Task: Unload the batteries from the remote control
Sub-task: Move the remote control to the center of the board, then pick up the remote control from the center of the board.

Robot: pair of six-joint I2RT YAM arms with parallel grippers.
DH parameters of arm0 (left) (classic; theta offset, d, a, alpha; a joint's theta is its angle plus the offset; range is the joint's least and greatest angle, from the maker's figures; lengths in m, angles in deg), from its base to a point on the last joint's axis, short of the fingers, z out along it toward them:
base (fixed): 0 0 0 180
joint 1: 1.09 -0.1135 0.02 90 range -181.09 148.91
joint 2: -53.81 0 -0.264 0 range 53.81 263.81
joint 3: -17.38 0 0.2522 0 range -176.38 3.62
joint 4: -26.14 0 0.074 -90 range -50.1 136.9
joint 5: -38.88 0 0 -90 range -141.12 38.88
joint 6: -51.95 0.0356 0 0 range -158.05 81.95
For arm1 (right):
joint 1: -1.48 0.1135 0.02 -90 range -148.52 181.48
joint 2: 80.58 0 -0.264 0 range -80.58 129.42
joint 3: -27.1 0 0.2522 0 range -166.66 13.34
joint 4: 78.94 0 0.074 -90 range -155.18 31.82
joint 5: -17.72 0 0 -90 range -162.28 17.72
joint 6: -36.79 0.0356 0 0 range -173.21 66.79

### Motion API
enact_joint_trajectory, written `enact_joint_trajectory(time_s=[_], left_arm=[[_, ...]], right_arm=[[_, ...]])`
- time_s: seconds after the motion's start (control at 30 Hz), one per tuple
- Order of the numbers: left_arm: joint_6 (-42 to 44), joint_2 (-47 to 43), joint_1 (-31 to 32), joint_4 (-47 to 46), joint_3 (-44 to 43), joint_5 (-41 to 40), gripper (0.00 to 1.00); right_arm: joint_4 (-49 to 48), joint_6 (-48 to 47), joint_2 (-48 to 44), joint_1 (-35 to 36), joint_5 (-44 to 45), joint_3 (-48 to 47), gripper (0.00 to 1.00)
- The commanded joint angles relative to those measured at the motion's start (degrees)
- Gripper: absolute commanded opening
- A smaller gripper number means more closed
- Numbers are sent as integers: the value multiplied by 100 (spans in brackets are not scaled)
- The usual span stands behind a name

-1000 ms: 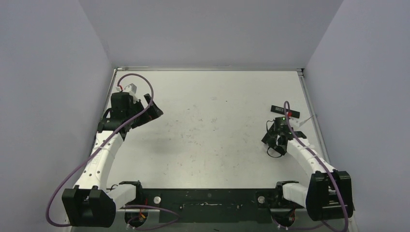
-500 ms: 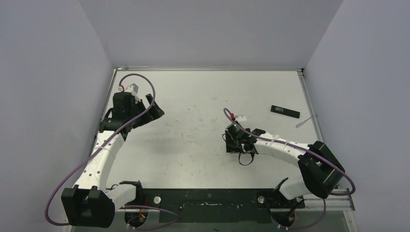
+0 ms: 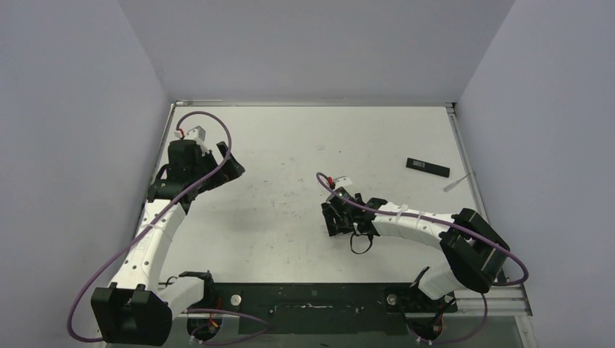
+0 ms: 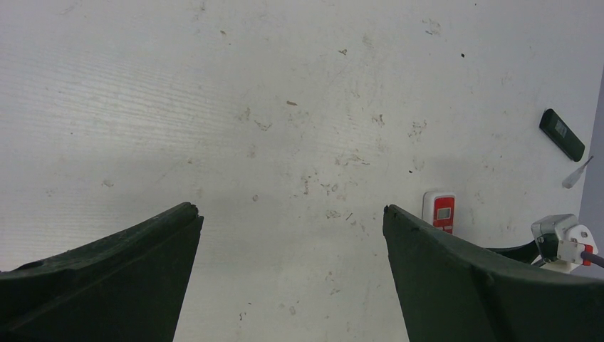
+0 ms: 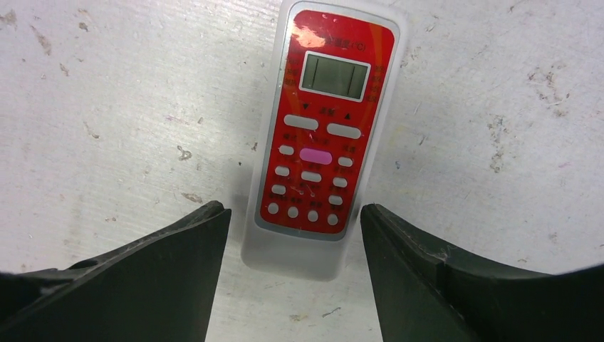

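A red-and-white remote control (image 5: 318,135) lies face up on the table, with a small screen above rows of buttons. My right gripper (image 5: 292,214) is open, one finger on each side of the remote's lower end with a gap on both sides. The left wrist view shows the same remote (image 4: 439,211) past my open, empty left gripper (image 4: 288,210). From above, the right gripper (image 3: 336,216) covers the remote near mid-table, and the left gripper (image 3: 230,168) hangs at the far left. No batteries are in view.
A slim black bar-shaped item (image 3: 427,167) and a small white piece (image 3: 455,183) lie near the right edge of the table (image 3: 290,145). Both also appear in the left wrist view, the black item (image 4: 562,134) above the white piece (image 4: 577,173).
My right arm has swept left from the table's right side to its middle, and its jaws have widened. The left arm has barely moved.
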Motion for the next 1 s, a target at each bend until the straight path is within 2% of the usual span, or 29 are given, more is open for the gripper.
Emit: enact_joint_trajectory(time_s=[0.0, 0.1, 0.37, 0.47, 0.53, 0.7, 0.8, 0.97], left_arm=[[12, 29, 25, -191, -89, -7, 99], [25, 5, 25, -171, -76, -25, 99], [-1, -10, 25, -197, -80, -2, 97], [-22, -6, 25, -140, -116, -84, 97], [-32, -18, 25, -113, -118, -135, 97], [-14, -20, 17, -22, -98, -270, 97], [-99, -21, 8, 21, -105, -372, 97], [-157, 15, -32, 106, -122, -471, 97]], right_arm=[[-251, 273, 77, 1, 104, -48, 70], [-158, 420, 54, 2, 213, -117, 75], [307, 739, -284, 8, 912, -492, 100], [363, 994, -424, -3, 1406, -470, 90], [171, 993, -512, 2, 1640, -299, 90], [835, 1380, -81, -68, 1517, -387, 90], [520, 1567, -160, 100, 1290, -159, 90], [-114, 1730, -251, 107, 658, 179, 98]])
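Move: The remote control lies flat between the right hand's open fingertips. Its lower end is at the fingers, and its middle is about 3 cm ahead of the hand, in line sideways and 1 cm lower. On the same table, the black device is some 14 cm farther out and 22 cm to the right, and the small white tool about 11 cm farther out and 29 cm to the right. From the left hand, the remote control lies roughly 25 cm to the right, 8 cm back and 18 cm below. Beginning low over the remote control with its fingers already loosened, the right hand spreads them nearly full wide, then rises and reaches forward along the remote, some 3 cm each way, easing slightly right. It then sinks and draws back to almost its starting height, ending about 2 cm farther right with the wrist turned some 15 degrees clockwise, the wide-open fingers again either side of the remote's lower end and the left one now closer to it. ##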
